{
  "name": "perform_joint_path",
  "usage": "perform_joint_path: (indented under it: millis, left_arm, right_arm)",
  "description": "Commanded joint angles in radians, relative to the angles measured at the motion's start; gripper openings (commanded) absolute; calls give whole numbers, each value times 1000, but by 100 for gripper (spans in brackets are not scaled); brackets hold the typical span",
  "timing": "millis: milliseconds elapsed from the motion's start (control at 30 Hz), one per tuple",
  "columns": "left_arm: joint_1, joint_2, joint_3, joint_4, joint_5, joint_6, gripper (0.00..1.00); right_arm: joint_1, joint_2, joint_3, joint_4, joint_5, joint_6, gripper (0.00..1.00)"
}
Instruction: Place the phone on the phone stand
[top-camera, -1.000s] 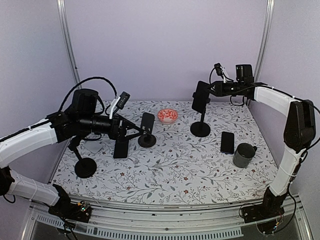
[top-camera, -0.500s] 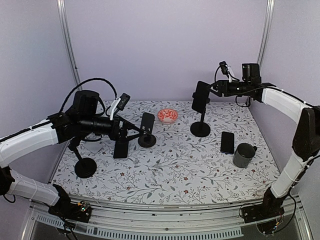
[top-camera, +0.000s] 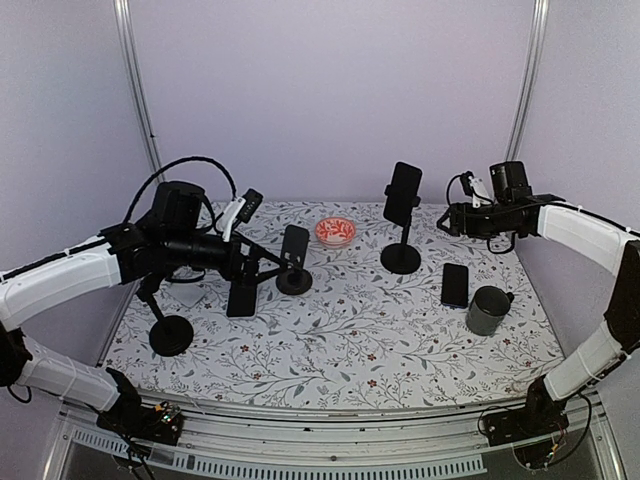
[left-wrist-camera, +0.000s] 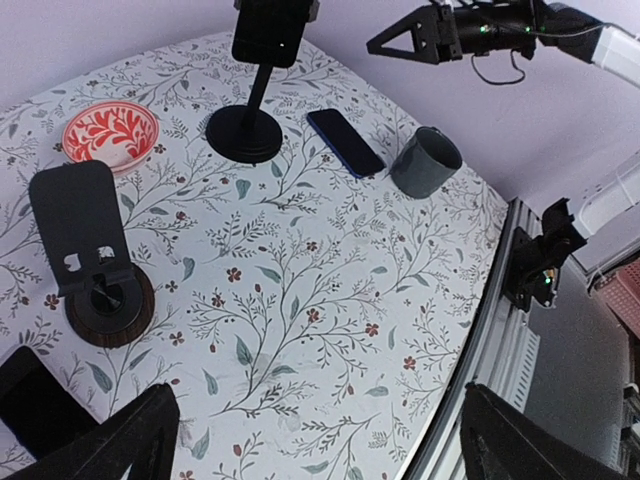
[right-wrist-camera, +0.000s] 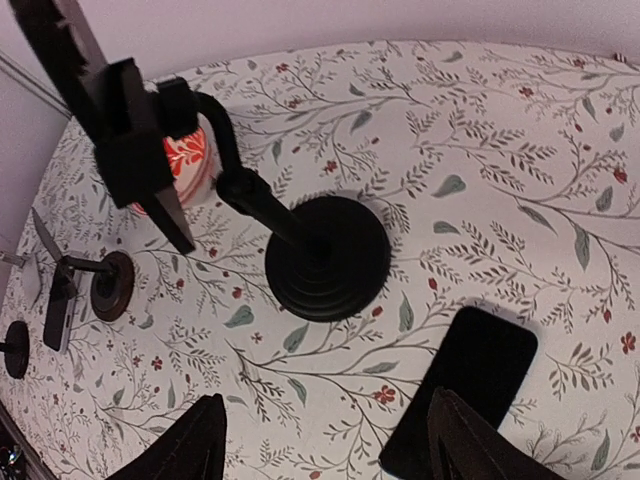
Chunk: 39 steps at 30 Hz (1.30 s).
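Note:
A black phone (top-camera: 403, 193) stands upright in the cradle of the tall black phone stand (top-camera: 401, 257) at the back middle; nothing holds it. My right gripper (top-camera: 446, 220) hangs open to the right of it, apart from phone and stand. In the right wrist view the open gripper (right-wrist-camera: 330, 450) looks down on the stand's round base (right-wrist-camera: 328, 258), and the phone (right-wrist-camera: 60, 30) shows edge-on at the upper left. My left gripper (top-camera: 268, 262) is open and empty, hovering near a small stand (top-camera: 294, 262). The left wrist view shows the mounted phone (left-wrist-camera: 270, 30) at the top.
A second phone (top-camera: 455, 285) lies flat beside a grey mug (top-camera: 487, 310) at the right. A red patterned bowl (top-camera: 335, 231) sits at the back. Another phone (top-camera: 241, 297) lies near the small stand, and a low black stand (top-camera: 171, 335) is at the left.
My right gripper has opened, let go of the phone on the tall stand and drawn back to the right and lower. The left arm has stayed put.

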Motion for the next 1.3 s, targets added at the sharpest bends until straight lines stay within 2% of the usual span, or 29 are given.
perform_joint_path:
  millis: [0, 100, 200, 267, 333, 600, 700, 800, 1267]
  left_arm:
    - [11, -7, 26, 6, -46, 41, 99]
    - [11, -14, 28, 8, -129, -5, 99]
    - [11, -4, 51, -43, -269, -80, 99]
    - [11, 6, 79, -91, -327, -73, 99]
    - [11, 5, 89, -104, -347, -7, 99]
    - [11, -130, -32, 2, -493, -73, 99]
    - [13, -162, -60, 17, -485, -102, 99]
    - [13, -162, -62, 8, -444, -110, 99]
    - [12, -195, -103, 22, -443, -146, 98]
  right_arm:
    - [-1, 10, -4, -163, 184, 46, 71]
    - [-1, 95, 38, -292, 250, 48, 73]
    - [-1, 165, 104, -356, 276, 58, 82]
    - [-2, 222, 133, -389, 274, 64, 85]
    - [-1, 268, 159, -417, 272, 70, 87]
    - [-1, 421, 269, -497, 283, 69, 96]
    - [-3, 463, 295, -514, 289, 72, 99]
    - [-3, 499, 320, -529, 288, 80, 99]
    - [-3, 622, 365, -587, 322, 116, 98]
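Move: The flat phone lies on the table about 5 cm to the right of the right hand, some 3 cm nearer the base and 21 cm below. The mug is about 14 cm right, 12 cm back and 18 cm below. The phone stand, already carrying a propped phone, is 11 cm left, 7 cm ahead, its middle 10 cm down. From the left hand the flat phone lies roughly 47 cm right, 14 cm ahead and 24 cm down. Over the flat phone the empty right hand comes down about 18 cm, also shifting some 5 cm right early on, away from the loaded stand. The wrist tips some 45 degrees to point the fingers down, and they open to full width astride the phone, with no touch visible. The open left hand swings left and slightly forward, turning counter-clockwise. ##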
